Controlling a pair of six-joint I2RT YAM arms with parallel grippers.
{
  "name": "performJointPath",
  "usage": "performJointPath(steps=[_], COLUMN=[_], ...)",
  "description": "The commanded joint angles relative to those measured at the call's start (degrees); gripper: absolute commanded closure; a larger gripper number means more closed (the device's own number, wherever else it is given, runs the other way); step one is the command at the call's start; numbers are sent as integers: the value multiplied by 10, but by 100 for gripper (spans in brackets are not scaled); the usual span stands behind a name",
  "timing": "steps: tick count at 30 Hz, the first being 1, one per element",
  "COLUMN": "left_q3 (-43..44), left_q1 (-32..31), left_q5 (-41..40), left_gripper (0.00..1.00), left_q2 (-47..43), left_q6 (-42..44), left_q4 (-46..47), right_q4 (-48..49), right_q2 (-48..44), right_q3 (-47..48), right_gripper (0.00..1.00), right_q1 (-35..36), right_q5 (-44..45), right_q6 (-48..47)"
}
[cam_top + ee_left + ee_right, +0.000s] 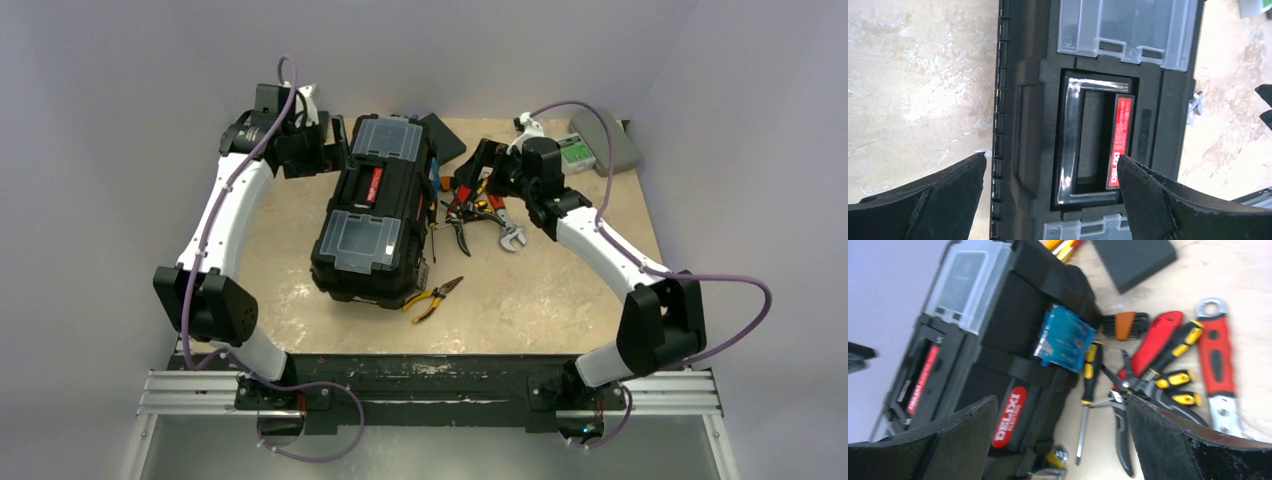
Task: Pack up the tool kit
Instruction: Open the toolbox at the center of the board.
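Observation:
The black toolbox (375,210) lies closed mid-table, two clear lids on top. My left gripper (335,155) hovers at its far-left end. In the left wrist view this gripper (1052,156) is open above the lid, its fingertips either side of the recessed handle (1073,145) with the red label (1122,135), holding nothing. My right gripper (482,165) is open over the tool pile (475,205). In its wrist view it (1062,397) straddles the toolbox's side (1013,410) and a screwdriver (1088,385), beside pliers (1168,355) and a red wrench (1218,365).
Yellow-handled pliers (433,298) lie alone in front of the toolbox. A flat black box (445,135) sits behind it and a grey case and a clear box with a green label (600,140) are at the back right. Hex keys (1123,325) and a blue packet (1065,337) lie against the toolbox.

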Motion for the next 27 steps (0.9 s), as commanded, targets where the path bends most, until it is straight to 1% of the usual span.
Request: performJointPath(steps=[1, 5, 8, 10, 11, 14, 16, 17, 18, 22, 27], left_q3=[34, 21, -3, -22, -23, -23, -28, -24, -22, -28, -36], left_q1=[-3, -4, -3, -3, -1, -1, 0, 0, -1, -1, -1], left_q5=[24, 47, 47, 45, 49, 61, 63, 63, 59, 34, 34], left_gripper=[0, 2, 4, 8, 12, 30, 41, 44, 45, 46, 46], left_q2=[45, 73, 81, 86, 93, 100, 102, 104, 103, 93, 83], left_q6=[19, 28, 35, 40, 41, 41, 40, 40, 42, 48, 51], left_q4=[-48, -44, -26, -11, -14, -16, -14, -18, -23, -25, -23], right_q4=[180, 314, 391, 440, 464, 519, 526, 520, 528, 615, 649], right_q2=[37, 99, 139, 165, 177, 210, 236, 252, 266, 317, 357], right_q3=[-19, -37, -48, -59, -64, -72, -61, -50, -45, -45, -26], right_gripper=[1, 1, 1, 1, 1, 1, 1, 1, 1, 1, 1], right_q1=[-17, -28, -29, -28, -29, -30, -30, -30, -30, -31, -32], right_q5=[-156, -239, -262, -271, -276, -277, -273, -274, -276, -287, -287], right_q6=[90, 182, 229, 258, 274, 305, 322, 334, 349, 428, 458])
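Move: My left hand hovers 8 cm above the toolbox lid's left rim, which is level with it ahead and about 2 cm to its right; the handle's middle lies 6 cm to its right. My right hand goes for the blue-wrapped latch on the box's right side, some 6 cm ahead, 12 cm left and 11 cm below. About 20 cm below that hand, the orange brush lies 6 cm ahead and 11 cm left, the red wrench 3 cm back and 3 cm right. I sink my left hand about 7 cm onto the lid, tipping it down a little, and close its wide-open fingers to roughly half, pinching the left rim together with the handle's near bar. Meanwhile I swing my right hand, fingers still wide, left and then mostly down, about 10 cm lower and 8 cm left, slightly forward, rolling its left side up some 40 degrees to face the blue-wrapped latch. ##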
